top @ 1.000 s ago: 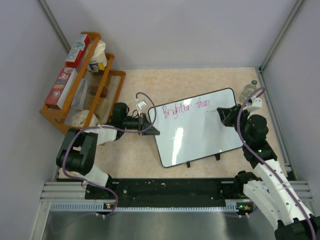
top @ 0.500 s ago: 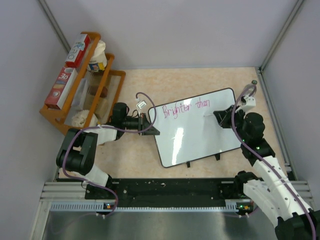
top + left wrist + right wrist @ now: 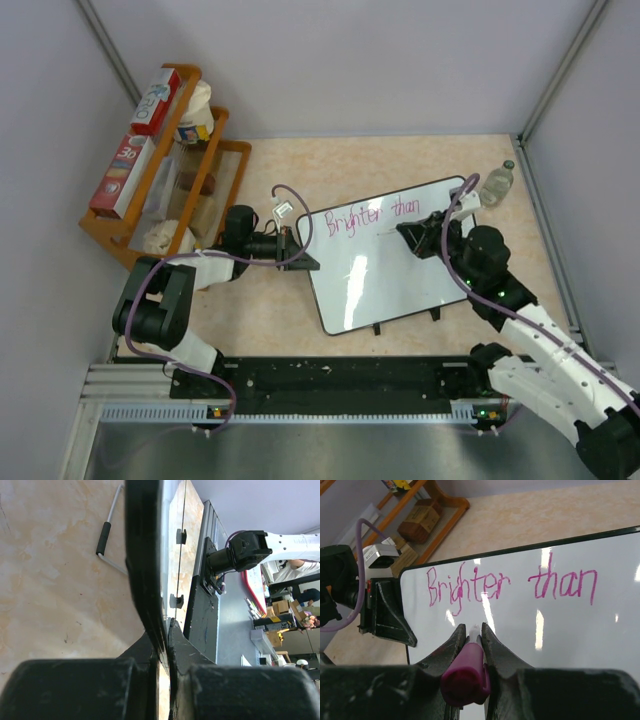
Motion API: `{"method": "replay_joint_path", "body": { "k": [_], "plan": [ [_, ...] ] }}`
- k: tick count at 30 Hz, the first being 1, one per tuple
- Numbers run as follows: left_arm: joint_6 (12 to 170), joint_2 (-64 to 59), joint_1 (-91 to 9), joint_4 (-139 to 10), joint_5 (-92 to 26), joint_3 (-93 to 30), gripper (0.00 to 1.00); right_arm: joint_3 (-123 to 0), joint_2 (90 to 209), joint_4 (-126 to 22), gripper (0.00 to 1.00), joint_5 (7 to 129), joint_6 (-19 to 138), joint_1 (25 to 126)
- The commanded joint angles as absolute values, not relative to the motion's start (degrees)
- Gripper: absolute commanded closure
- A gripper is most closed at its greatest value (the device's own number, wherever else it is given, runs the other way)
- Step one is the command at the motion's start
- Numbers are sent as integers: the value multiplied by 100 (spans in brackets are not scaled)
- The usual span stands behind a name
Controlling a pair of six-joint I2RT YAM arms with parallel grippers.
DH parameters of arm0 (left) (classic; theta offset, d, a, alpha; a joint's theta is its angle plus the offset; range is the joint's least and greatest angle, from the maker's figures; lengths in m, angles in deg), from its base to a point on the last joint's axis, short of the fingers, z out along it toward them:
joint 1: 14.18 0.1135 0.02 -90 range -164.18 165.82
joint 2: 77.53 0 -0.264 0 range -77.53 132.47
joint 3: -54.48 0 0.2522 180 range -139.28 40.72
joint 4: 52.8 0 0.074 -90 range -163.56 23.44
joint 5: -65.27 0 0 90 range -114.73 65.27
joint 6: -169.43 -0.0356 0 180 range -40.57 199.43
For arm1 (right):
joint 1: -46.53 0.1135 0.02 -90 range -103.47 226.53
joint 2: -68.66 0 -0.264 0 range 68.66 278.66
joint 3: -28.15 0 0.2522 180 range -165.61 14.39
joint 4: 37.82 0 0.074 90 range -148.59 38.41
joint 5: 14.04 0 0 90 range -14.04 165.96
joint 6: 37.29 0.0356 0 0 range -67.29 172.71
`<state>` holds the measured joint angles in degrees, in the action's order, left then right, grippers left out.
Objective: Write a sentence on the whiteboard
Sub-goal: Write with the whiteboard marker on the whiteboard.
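The whiteboard (image 3: 385,285) lies tilted on the table, and its white face fills the right wrist view (image 3: 580,645). The sentence (image 3: 372,213) is one pink line reading "Brighter than" (image 3: 510,585). My left gripper (image 3: 298,247) is shut on the whiteboard's left edge; in the left wrist view its jaws (image 3: 165,630) pinch the black frame (image 3: 145,555). My right gripper (image 3: 405,233) hovers over the board's middle, below the words. It is shut (image 3: 473,629) on a magenta marker (image 3: 467,667), whose pale tip points at the board under "Brighter".
A wooden rack (image 3: 165,175) with boxes and packets stands at the back left. A clear bottle (image 3: 497,183) stands by the board's far right corner. Grey walls close in on three sides. The board's black feet (image 3: 405,320) face the arm bases.
My right gripper has carried the marker leftward from the board's right edge to its middle, uncovering the bottle. The left gripper and the board have not moved.
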<state>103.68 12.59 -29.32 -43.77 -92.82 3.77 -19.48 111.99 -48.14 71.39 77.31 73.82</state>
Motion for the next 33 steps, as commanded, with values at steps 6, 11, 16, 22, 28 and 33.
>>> {"method": "replay_joint_path", "body": {
  "k": [6, 11, 16, 22, 28, 33],
  "plan": [
    [9252, 1396, -3088, -4388, -8775, 521, 100, -2455, 11778, -3972, 100, 7570, 7688, 8290],
    [9261, 1396, -3088, -4388, -8783, 521, 100, -2552, 12077, -3709, 100, 7833, 7705, 8695],
    [9261, 1387, -3088, -4371, -8792, 530, 100, -2631, 12446, -3524, 100, 8097, 7644, 9196],
    [9270, 1378, -3088, -4362, -8792, 538, 100, -2683, 12832, -3357, 100, 8387, 7600, 9513],
    [9270, 1378, -3088, -4362, -8801, 547, 100, -2622, 13026, -3269, 100, 8528, 7670, 9601],
    [9270, 1378, -3088, -4353, -8801, 538, 100, -2482, 13062, -3251, 100, 8616, 7767, 9601]
  ]
}}
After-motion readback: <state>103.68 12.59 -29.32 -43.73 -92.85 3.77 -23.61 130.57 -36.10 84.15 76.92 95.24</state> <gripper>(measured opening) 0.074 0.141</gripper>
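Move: The blank patch of whiteboard under the start of "Brighter" lies some 15 cm to the right hand's left, about 3 cm ahead and 4 cm lower. "Brighter" is about 11 cm left and 4 cm ahead, "than" straight left-right in line and 7 cm ahead, both about level in height; the left gripper is 20 cm left, 2 cm back and 11 cm down. From the left hand the patch is about 5 cm ahead, 5 cm right and 7 cm up. Leftward along the tilted board the right hand sweeps, about 11 cm, from below "than" towards the blank patch under the start of "Brighter", still gripping the marker. It draws back slightly and rises a little midway, then slows and sinks some 3 cm, edging forward at the last, with the wrist swinging about 10 degrees counter-clockwise. The left hand keeps still at the board's left edge, holding it. ##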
